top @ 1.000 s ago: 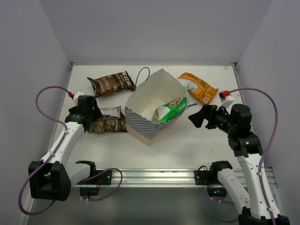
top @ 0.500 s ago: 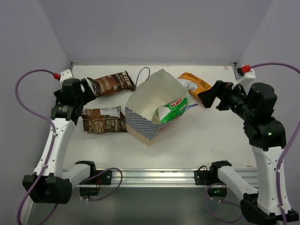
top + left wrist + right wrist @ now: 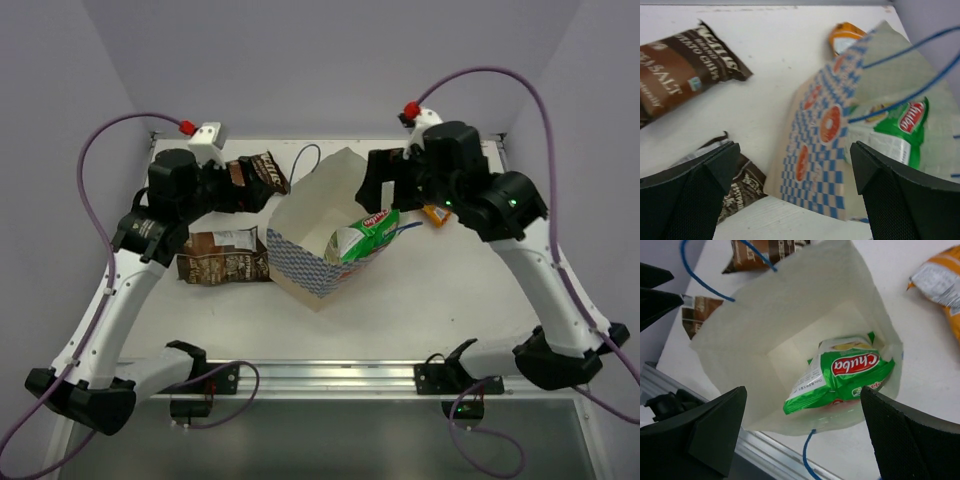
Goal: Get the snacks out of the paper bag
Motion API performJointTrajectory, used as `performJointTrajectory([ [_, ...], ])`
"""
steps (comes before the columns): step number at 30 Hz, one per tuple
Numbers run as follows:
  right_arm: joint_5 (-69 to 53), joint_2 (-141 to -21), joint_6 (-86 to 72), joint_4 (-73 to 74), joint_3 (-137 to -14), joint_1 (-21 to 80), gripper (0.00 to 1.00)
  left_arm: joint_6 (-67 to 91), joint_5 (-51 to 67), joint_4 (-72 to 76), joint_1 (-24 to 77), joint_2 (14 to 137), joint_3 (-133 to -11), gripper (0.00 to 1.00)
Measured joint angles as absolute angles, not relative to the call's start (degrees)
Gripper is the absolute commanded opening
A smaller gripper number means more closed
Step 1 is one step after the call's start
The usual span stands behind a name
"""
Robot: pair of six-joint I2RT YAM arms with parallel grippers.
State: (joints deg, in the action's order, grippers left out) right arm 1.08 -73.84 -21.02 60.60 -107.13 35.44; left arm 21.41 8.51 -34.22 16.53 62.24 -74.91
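The paper bag [image 3: 315,235] stands upright at the table's middle, mouth open upward. The green-and-white packet [image 3: 366,234] lies in the bag. One dark brown packet [image 3: 222,258] lies left of the bag. The other [image 3: 265,168] lies at the back left, partly under my left arm. The orange-yellow packet [image 3: 436,214] is mostly hidden by my right arm. My left gripper [image 3: 237,190] is open and empty, raised left of the bag [image 3: 822,135]. My right gripper [image 3: 385,183] is open and empty above the bag's mouth [image 3: 780,325], over the green packet [image 3: 846,374].
Thin blue cord handles [image 3: 705,287] loop out past the bag's rim. Walls close the table on the left, back and right. A metal rail [image 3: 330,375] runs along the near edge. The orange packet [image 3: 940,282] lies right of the bag.
Both arms have risen and swung inward. My left gripper left the lower brown packet and moved back toward the bag. My right gripper moved from the table's right side to above the bag's mouth.
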Motion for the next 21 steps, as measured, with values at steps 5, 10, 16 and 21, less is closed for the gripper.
performJointTrajectory([
  [5, 6.4, -82.6, -26.4, 64.3, -106.9, 40.3, 0.99, 21.2, 11.8, -34.7, 21.8, 62.6, -75.0, 1.00],
  [10, 10.4, -86.4, -32.1, 68.1, -106.5, 41.1, 0.99, 19.8, 11.8, -34.9, 24.0, 63.0, -75.4, 0.95],
  [16, 13.5, -89.9, -37.7, 73.1, -107.7, 41.1, 0.99, 16.7, 11.8, -35.7, 26.1, 65.9, -75.7, 0.83],
  [21, 15.6, -92.4, -41.5, 75.5, -107.7, 41.1, 0.99, 13.7, 11.7, -36.6, 27.6, 68.0, -75.7, 0.72],
])
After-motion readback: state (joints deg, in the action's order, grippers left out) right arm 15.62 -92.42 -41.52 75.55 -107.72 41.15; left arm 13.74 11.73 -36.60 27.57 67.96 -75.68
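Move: From the right gripper, the green Chuba chips lie down inside the open paper bag, about 30 cm below, 5 cm ahead and 2 cm left; the orange packet is roughly 20 cm ahead and 15 cm right. From the left gripper, the bag's left rim is some 6 cm right, 3 cm back and 8 cm below; the near brown packet lies about 8 cm left and 3 cm back, the far one 8 cm left and 15 cm ahead, both some 31 cm below. Drop the open right gripper about 14 cm towards the Chuba chips in the bag's mouth, easing slightly forward and tipping the fingers some 25 degrees further down with a clockwise turn. Meanwhile bring the left gripper about 7 cm right over the bag's left rim, turning clockwise, then let it sink about 4 cm as its fingers begin to close around the wall. ##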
